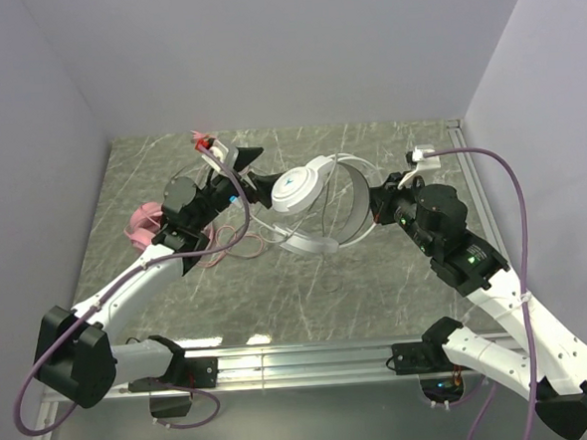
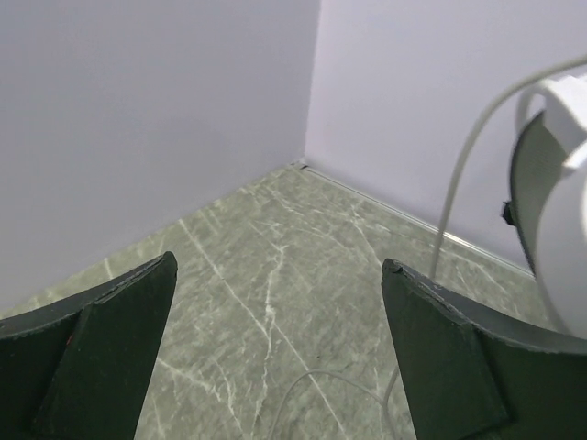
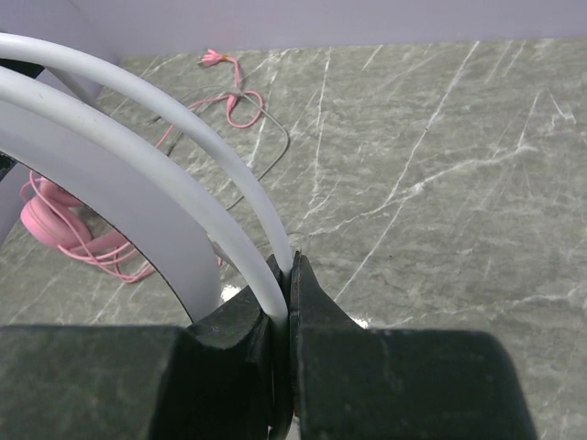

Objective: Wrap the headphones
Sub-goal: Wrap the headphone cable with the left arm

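The white-grey headphones (image 1: 308,204) hang above the table between the two arms. My right gripper (image 1: 375,203) is shut on their thin white headband (image 3: 138,119), which runs into the closed jaws (image 3: 290,275). My left gripper (image 1: 254,170) stands open just left of the white cup (image 2: 550,211), with nothing between its fingers (image 2: 449,357). The thin white cord (image 2: 459,174) drops past the right finger and loops on the table. The pink headphones (image 1: 144,221) lie at the left, partly hidden by my left arm, and their pink cord (image 1: 230,239) trails across the table.
The marble table (image 1: 308,299) is walled at the back and on both sides. The pink cord's plug end (image 3: 215,58) lies near the back left. A metal rail (image 1: 302,359) runs along the near edge.
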`<state>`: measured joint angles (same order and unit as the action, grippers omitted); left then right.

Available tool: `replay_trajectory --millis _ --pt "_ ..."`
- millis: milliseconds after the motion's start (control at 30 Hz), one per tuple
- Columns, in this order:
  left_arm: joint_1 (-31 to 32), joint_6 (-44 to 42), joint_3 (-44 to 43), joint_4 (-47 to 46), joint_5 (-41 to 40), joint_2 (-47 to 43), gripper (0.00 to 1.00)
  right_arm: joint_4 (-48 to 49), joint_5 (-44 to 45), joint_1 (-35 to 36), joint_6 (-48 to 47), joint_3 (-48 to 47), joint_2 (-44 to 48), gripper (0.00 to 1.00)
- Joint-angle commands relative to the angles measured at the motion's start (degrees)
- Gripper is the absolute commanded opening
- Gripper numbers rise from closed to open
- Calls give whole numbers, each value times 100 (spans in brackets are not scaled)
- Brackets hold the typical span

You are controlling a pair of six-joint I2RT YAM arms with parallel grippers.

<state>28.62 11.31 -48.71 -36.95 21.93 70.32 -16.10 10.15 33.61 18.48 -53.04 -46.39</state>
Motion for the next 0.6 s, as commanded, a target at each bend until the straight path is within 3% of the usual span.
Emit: replay_trajectory --millis 0,200,300,467,567 --pt "-58 284 20 12 -671 -168 99 344 118 23 340 -462 122 0" --pt "-102 451 -25 355 -1217 -142 99 248 268 6 454 -479 95 0" --pt "-242 600 142 215 -1096 -142 99 28 338 -3 516 -637 -54 0" --pt "-795 1101 326 -346 520 112 99 1 163 -12 622 -664 -37 0" --pt "-823 1154 318 -849 1494 445 99 -104 58 -38 700 -769 -98 0"
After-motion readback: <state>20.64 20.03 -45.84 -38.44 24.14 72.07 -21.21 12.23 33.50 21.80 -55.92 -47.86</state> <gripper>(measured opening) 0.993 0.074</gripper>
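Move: The hanging stretch of the headphone cable is some 12 cm to the right of the empty left hand, about level with it forward and at nearly its height. The white earcup facing it sits roughly 5 cm back and 6 cm right; the blue-tipped mic end is about 5 cm back and 6 cm left. From the right hand, which already pinches the headband, that cable stretch is some 6 cm to the left and 7 cm ahead. With the headband still pinched in the nearly still right hand, the wide-open left hand backs off from the white earcup, going left and forward about 5 cm while sinking some 3 cm. Its fingertips tip down roughly 10 degrees; the hand swings a little counter-clockwise, then partly back. Its fingers stay open and hold no cable. ##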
